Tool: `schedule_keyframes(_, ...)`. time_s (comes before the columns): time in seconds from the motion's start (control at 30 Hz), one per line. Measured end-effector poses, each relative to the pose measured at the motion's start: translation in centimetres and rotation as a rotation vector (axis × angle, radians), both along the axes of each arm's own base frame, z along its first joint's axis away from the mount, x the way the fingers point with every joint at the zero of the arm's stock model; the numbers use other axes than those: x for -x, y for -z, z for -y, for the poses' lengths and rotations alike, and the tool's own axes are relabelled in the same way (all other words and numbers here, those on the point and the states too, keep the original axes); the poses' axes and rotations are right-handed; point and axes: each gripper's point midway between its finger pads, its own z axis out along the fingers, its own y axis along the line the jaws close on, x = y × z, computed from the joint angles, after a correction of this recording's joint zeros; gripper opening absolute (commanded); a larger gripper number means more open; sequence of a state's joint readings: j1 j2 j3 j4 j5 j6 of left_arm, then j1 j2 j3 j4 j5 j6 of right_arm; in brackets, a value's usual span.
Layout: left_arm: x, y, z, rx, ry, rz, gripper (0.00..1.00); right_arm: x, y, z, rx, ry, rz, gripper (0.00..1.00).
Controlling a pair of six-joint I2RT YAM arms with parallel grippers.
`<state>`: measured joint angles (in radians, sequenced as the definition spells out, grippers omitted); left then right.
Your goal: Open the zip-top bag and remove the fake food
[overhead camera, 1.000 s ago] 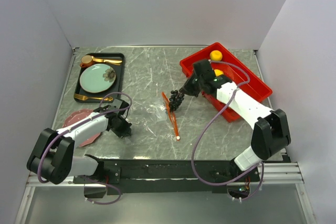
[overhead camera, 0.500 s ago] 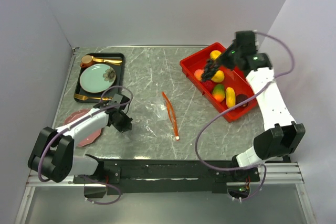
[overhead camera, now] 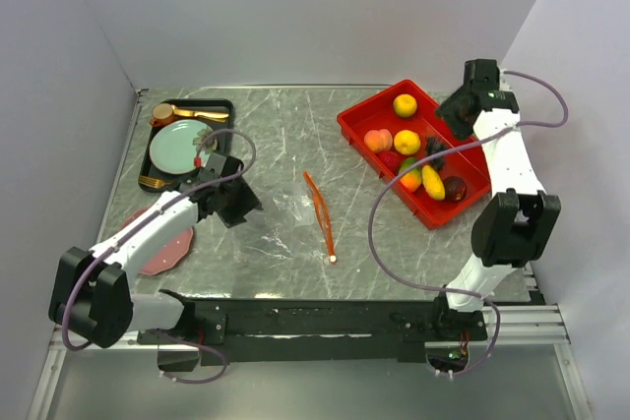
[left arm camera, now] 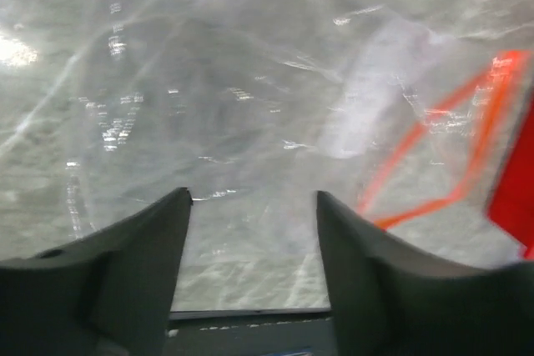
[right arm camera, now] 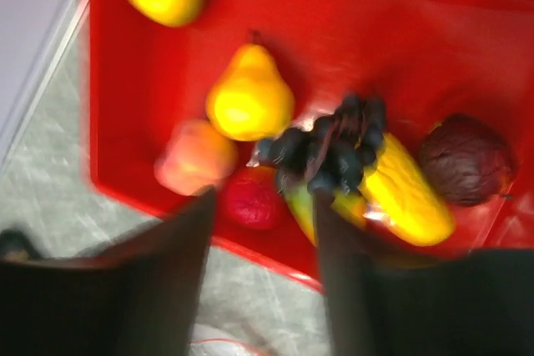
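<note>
The zip-top bag (overhead camera: 298, 206) lies flat mid-table, clear, with its orange-red zip strip (overhead camera: 320, 211) ending in a white slider (overhead camera: 334, 259). No food shows inside it. The fake food lies in the red tray (overhead camera: 366, 105): dark grapes (overhead camera: 434, 148), yellow pear (overhead camera: 407, 142), peach (overhead camera: 378, 140) and others. My left gripper (overhead camera: 251, 206) is open and empty just left of the bag; its view (left arm camera: 252, 198) shows the bag (left arm camera: 392, 89) ahead. My right gripper (overhead camera: 445, 115) is open above the tray; its view (right arm camera: 263, 198) shows grapes (right arm camera: 334, 143), pear (right arm camera: 249, 97) and corn (right arm camera: 409, 189) below.
A black tray (overhead camera: 222, 135) with a mint-green plate (overhead camera: 178, 148) and gold cutlery (overhead camera: 187, 112) stands at the back left. A pink plate (overhead camera: 165, 248) lies under my left arm. Walls close the table on three sides.
My right gripper carried the grapes from the bag to the red tray, let them go and drew back to the far right. My left gripper moved right, toward the bag.
</note>
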<state>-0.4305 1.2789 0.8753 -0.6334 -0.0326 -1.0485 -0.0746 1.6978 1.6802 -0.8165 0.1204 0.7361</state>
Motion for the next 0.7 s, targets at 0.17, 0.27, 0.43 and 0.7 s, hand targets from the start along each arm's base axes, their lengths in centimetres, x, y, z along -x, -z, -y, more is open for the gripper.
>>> schedule_keyframes(0.17, -1.3, -3.7, 0.7, 0.015, 0.079, 0.106, 0.99, 0.7, 1.1, 0.4, 0.031, -0.005, -0.054, 1.0)
schedule_keyframes(0.27, -2.1, -6.3, 1.0, 0.019, 0.115, 0.177, 0.99, 1.0, 0.5, -0.2, 0.044, -0.021, -0.05, 1.0)
schedule_keyframes(0.43, -2.7, -9.2, 1.1, 0.015, 0.161, 0.268, 0.99, 2.7, -1.4, -7.3, 0.056, -0.181, 0.014, 1.0)
schedule_keyframes(0.7, -2.5, -9.9, 0.9, -0.009, 0.199, 0.293, 0.99, 13.2, -1.7, -22.9, -0.034, -0.588, 0.121, 1.0)
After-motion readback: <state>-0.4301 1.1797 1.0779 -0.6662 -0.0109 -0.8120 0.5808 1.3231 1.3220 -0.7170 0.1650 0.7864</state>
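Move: The black grapes are already out of the right fingers and over the red box's load, roughly beneath that hand: about 1 cm ahead, 1 cm left, 17 cm down. Near them, from that hand, are the pear 5 cm ahead and 7 left and the corn cob 5 cm back. The emptied bag is about 17 cm back, 41 left. From the left hand, the bag's middle is 1 cm ahead, 7 right and 10 below; the grapes, 19 ahead and 46 right. The grapes are left in the red box as the right fingers go on opening from about half to fully wide; after a slight dip the hand sweeps some 23 cm left and 13 cm back, out of the box area towards the bag, staying high and turning about 35 degrees counter-clockwise. The left hand rises about 10 cm off the bag, spreading its half-open fingers wide and tilting them forward. ##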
